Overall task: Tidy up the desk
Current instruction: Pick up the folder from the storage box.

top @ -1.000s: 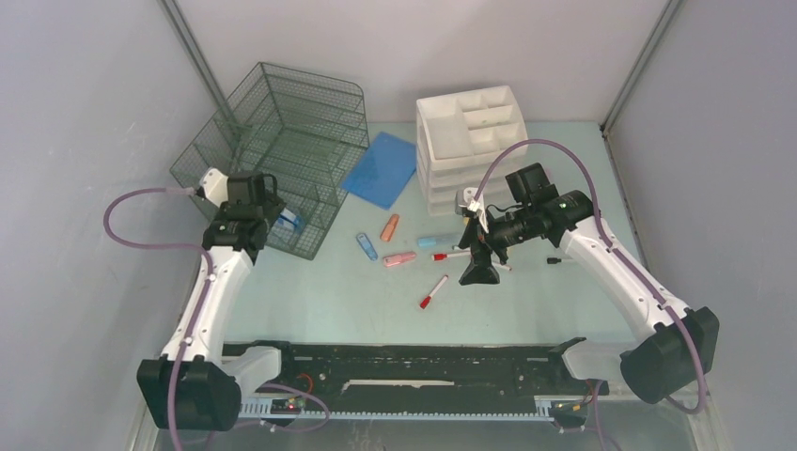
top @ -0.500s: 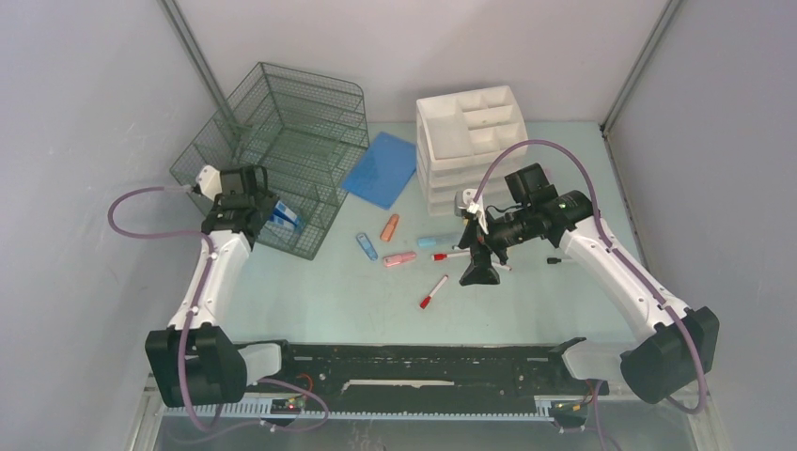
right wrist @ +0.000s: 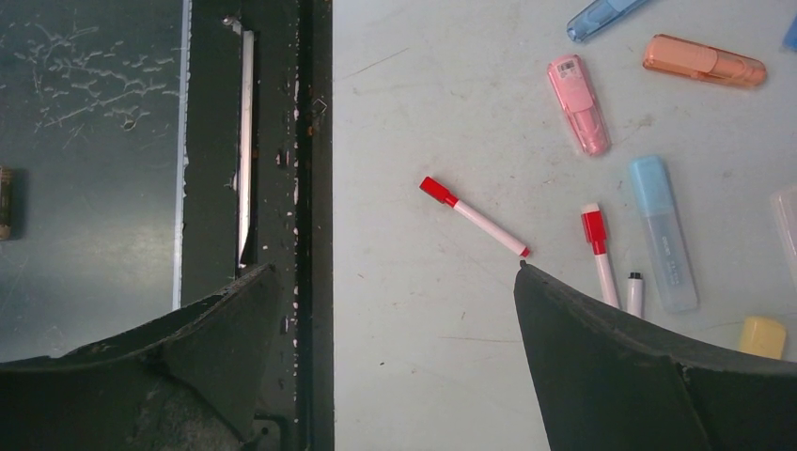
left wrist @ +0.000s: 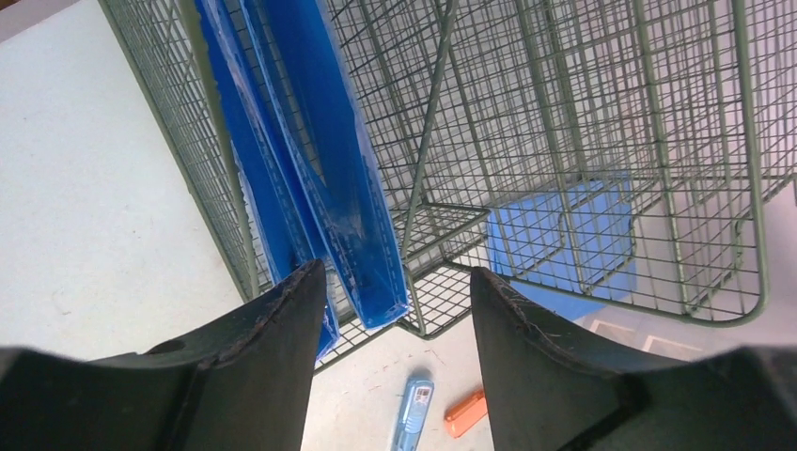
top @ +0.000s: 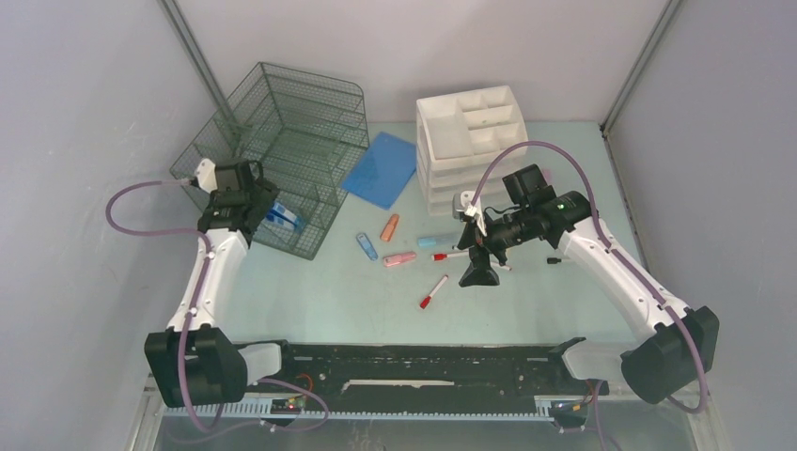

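The pale mint-green desk (top: 329, 291) holds scattered pens and highlighters. Two red-capped markers (top: 433, 292) (right wrist: 475, 217), a pink highlighter (top: 399, 258), an orange one (top: 389, 226) and a small blue one (top: 367, 246) lie at its middle. My left gripper (top: 264, 212) (left wrist: 397, 272) stands open at the front of the green wire rack (top: 282, 150). The ends of blue plastic folders (left wrist: 320, 160) in the rack reach between its fingers. My right gripper (top: 479, 268) (right wrist: 395, 268) hovers wide open over the desk beside the markers, holding nothing.
A flat blue folder (top: 381, 169) lies between the wire rack and a white drawer organiser (top: 470, 141) at the back. A light blue highlighter (right wrist: 663, 246) and a yellow piece (right wrist: 761, 336) lie near my right fingers. The black front rail (right wrist: 282, 188) borders the near edge.
My left gripper has moved slightly forward along the rack's front. The blue folders stay in the rack. My right arm has barely moved.
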Motion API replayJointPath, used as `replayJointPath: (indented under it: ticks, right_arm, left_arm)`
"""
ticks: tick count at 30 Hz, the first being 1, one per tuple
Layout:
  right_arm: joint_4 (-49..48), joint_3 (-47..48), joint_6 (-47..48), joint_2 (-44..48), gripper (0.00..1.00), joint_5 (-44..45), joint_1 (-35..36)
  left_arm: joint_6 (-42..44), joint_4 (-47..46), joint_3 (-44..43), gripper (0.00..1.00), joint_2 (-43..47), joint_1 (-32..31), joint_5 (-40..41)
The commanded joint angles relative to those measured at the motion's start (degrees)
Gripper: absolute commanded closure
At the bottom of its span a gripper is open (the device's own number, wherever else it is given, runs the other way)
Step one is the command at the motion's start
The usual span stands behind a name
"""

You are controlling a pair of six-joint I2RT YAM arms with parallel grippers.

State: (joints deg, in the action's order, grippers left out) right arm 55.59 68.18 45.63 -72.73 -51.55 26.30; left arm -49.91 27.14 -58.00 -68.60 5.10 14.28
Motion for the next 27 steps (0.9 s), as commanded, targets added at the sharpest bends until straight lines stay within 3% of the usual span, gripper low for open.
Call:
replayJointPath:
  ticks: [1,19,22,25,27]
  right_arm:
    - [0.53,-0.08,1.13,0.87,0.00,-0.04,0.51]
    - [0.79,-0.13,1.57,1.62,0.00,0.00,0.43]
    - [0.81,-0.09,1.70,1.79,0.00,0.04,0.43]
    - [0.88,-0.12,1.75,1.87,0.00,0.12,0.33]
    - [0.91,-0.08,1.83,1.89,0.00,0.18,0.25]
  left_arm:
    - [0.04,-0.69,-2.71,0.37,-0.35,1.42,-2.00]
    - [-1.07,-2.17,-2.38,0.44,-5.89,3.13,-3.17]
    - [-0.79,-2.20,-2.94,0.56,-7.40,3.48,-3.11]
    - [-0.41,-2.09,-3.28,0.81,-7.28,3.51,-3.46]
    - [-0.30,-2.09,-3.05,0.92,-5.88,3.52,-3.45]
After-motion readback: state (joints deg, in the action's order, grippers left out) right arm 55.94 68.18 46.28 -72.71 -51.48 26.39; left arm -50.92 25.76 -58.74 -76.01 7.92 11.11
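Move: The folder to take stands on edge in the wire storage box, its middle some 10 cm below the left gripper, about 2 cm ahead and 3 cm to its left. The other folders stand beside it, about 3 cm closer to the base. The desk folder lies roughly 12 cm ahead and 26 cm to the right, down on the table. From the right gripper the folder to take is about 19 cm ahead, 46 cm left and 10 cm lower. Hold the left gripper half open almost in place over the folder, then sink it about 3.5 cm, easing roughly 1.5 cm forward and slightly left, the fingers tipping some 5 degrees farther down. Let the fingertips straddle the folder's upper edge near its right end and close them most of the way as you come down, pinching it and leaving out the other folders beside it. ##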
